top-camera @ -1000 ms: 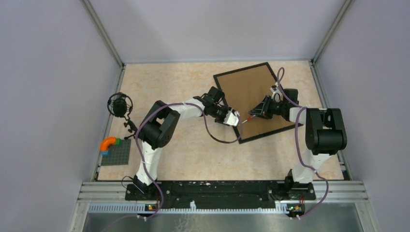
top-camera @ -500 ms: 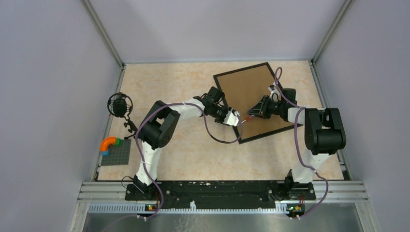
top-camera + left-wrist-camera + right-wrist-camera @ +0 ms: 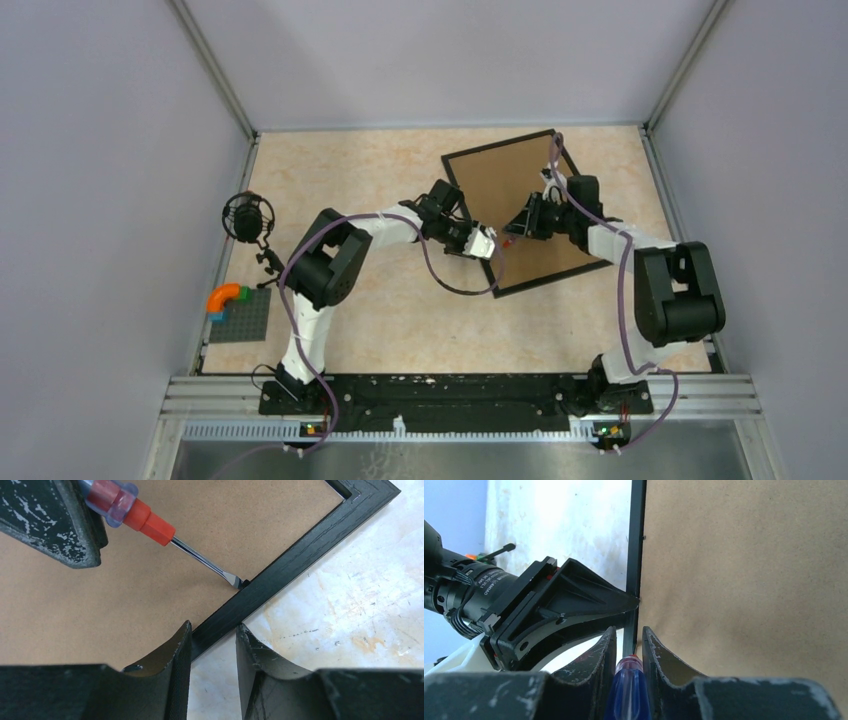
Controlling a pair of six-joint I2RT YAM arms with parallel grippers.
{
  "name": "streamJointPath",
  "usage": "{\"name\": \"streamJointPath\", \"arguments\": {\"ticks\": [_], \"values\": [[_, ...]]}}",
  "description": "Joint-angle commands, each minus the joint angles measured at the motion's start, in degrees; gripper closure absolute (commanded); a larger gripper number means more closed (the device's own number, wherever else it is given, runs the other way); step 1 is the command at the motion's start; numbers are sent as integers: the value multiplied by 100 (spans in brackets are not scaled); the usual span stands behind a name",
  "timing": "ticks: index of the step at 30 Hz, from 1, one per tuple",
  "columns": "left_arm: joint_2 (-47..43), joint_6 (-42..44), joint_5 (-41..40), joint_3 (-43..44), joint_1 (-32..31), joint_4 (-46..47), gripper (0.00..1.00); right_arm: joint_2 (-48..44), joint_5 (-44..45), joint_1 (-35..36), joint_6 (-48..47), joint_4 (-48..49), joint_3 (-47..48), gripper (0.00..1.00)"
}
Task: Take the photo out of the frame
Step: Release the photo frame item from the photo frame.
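Observation:
The frame (image 3: 520,190) lies face down on the table, its brown backing board (image 3: 100,605) up, so the photo is hidden. My left gripper (image 3: 212,630) straddles the frame's black left rail (image 3: 300,555) near the front corner, a finger on each side, shut on it. My right gripper (image 3: 629,632) is shut on a screwdriver (image 3: 626,690) with a blue clear handle and a red collar (image 3: 150,525). The flat blade tip (image 3: 235,581) touches the rail's inner edge, at a small tab beside the board. Seen from above, the two grippers (image 3: 487,243) (image 3: 515,228) are nearly touching.
A grey studded baseplate (image 3: 240,315) with an orange curved piece (image 3: 224,296) sits at the table's left edge. A black round device on a small stand (image 3: 247,216) is behind it. Grey walls close in the table on three sides.
My right arm has risen a little and turned, keeping the screwdriver tip at the left rail. The left gripper has stayed on the rail.

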Motion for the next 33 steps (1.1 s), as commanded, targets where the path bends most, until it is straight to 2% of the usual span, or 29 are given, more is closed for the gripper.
{"name": "streamJointPath", "arguments": {"ticks": [1, 9, 12, 16, 23, 27, 33], "values": [[220, -887, -389, -256, -98, 117, 62, -368, -228, 473, 163, -1013, -121, 100], [327, -1826, -724, -122, -96, 282, 62, -451, -135, 889, 346, -1127, -61, 100], [159, -2014, -665, -337, -94, 473, 58, -408, 76, 866, 130, -1420, 191, 100], [-367, -2322, -464, -755, -79, 718, 46, -447, 210, 584, -155, -1450, 413, 100], [-1156, -2710, -219, -1285, -87, 738, 40, -258, -129, -40, -393, -1241, 710, 100], [-1466, -3476, -412, -1602, -90, 1118, 39, -199, -213, -131, -352, -1074, 628, 100], [-2199, -4761, -516, -2657, -76, 2096, 39, -135, -200, -126, -301, -686, 365, 100]]}}
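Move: My left fingers already straddle the frame's left rail, so the rail is right at the hand point. The dark metal tab on its inner edge is some 3 cm back and 2 cm right; the frame's near-left corner is about 10 cm back and 4 cm right. From my right hand, holding the screwdriver with its tip at that tab, the tab is roughly 4 cm back, 6 cm left and 7 cm down. I twist my left hand about its pointing axis in place, then open the fingers, let go of the rail and pull away back and left, about 7 cm and slightly up, rolling some 30 degrees in all, counter-clockwise looking along the fingers. My right hand keeps its grip on the screwdriver, rocks slightly left, draws back, then eases right and up, taking the tip off the tab. ##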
